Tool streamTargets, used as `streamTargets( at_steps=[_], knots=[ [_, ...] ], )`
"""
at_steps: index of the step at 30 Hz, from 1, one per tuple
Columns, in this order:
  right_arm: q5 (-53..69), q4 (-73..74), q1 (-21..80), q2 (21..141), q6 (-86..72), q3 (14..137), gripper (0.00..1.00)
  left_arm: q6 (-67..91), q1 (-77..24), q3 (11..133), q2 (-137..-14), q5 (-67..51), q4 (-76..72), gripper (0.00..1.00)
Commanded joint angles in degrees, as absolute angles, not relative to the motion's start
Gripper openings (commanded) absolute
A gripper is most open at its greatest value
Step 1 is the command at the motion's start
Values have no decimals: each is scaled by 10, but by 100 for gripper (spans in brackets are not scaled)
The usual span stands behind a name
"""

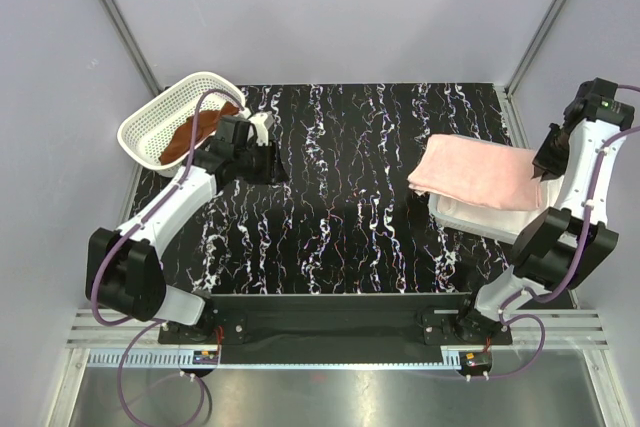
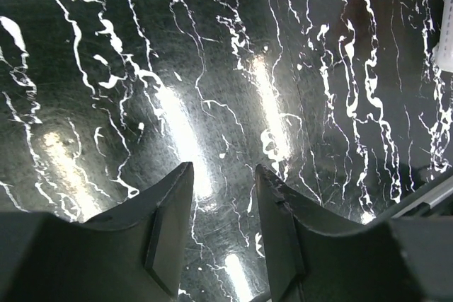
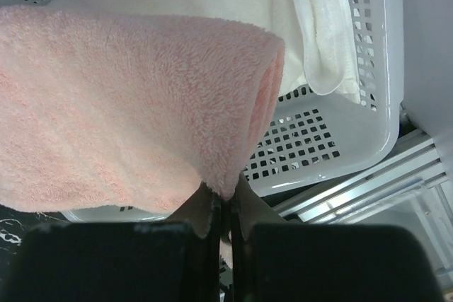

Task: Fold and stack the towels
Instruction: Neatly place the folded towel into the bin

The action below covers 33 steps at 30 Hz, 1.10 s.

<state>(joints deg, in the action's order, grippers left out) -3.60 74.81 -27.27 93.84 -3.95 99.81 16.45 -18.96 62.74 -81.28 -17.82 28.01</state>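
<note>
A folded pale pink towel [image 1: 478, 172] hangs over the right basket [image 1: 480, 219], held at its right end by my right gripper [image 1: 548, 160]. In the right wrist view the right gripper [image 3: 225, 199] is shut on the pink towel [image 3: 127, 111], pinching its folded corner. Under it a cream-white towel [image 3: 311, 26] lies in the white basket [image 3: 354, 139]. A rust-brown towel [image 1: 196, 133] lies in the left basket [image 1: 160, 119]. My left gripper [image 1: 268, 162] hovers over the table beside that basket. Its jaws [image 2: 223, 175] stand open with only the table between them.
The black marbled table [image 1: 350, 207] lies between the two white lattice baskets. Grey walls and metal frame posts close in the back and sides. A metal rail [image 3: 368, 196] runs below the right basket.
</note>
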Motion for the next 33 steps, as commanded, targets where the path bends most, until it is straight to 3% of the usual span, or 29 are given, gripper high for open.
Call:
streamTargets(
  at_steps=[1,13,15,17,18,19,21,29,33],
  knots=[
    [-47,722,-283,941,-17,1007,0,141,-189,676,-807,-154,286,46],
    [-21,673,-335,984,29,1019,1,133,-193,718,-820,-149,319,47],
    [-22,667,-342,1000,27,1027,5,134,-194,726,-825,-151,321,47],
    [-20,665,-349,1025,26,1032,14,138,-193,739,-834,-160,323,47],
    [-28,666,-349,1046,24,1041,39,139,-195,744,-842,-161,323,47],
    [-33,671,-351,1055,24,1047,52,140,-196,751,-845,-162,325,48],
    [-62,684,-357,1073,16,1071,63,139,-199,766,-856,-162,330,48],
    [-55,686,-363,1026,-15,1099,75,141,-206,773,-853,-156,335,49],
    [28,674,-362,993,-28,1080,76,145,-206,766,-845,-156,329,50]
  ],
)
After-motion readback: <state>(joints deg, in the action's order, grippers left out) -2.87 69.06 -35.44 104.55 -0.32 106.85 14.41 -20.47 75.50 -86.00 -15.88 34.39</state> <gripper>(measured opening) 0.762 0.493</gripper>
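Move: The pink towel hangs from the right hand's shut fingers, its middle some 13 cm to the left, straight across and about 6 cm lower, its far end sticking out over the bin's left rim. The bin's middle is roughly 9 cm left of that hand, about level fore and aft, 15 cm down; the folded white towel in it is about 7 cm left, level, 17 cm below. From the left hand the bin's middle lies some 50 cm right, level, 9 cm lower. The pink towel, still pinched at its right end, is drawn to the right across the bin by the right arm, about 8 cm, while sinking faster and faster by some 6 cm towards the bin's right side. Halfway through the fingers open wide and let go, and the empty hand then lifts 3 to 4 cm. The free left hand rises about 4 cm and edges forward. ##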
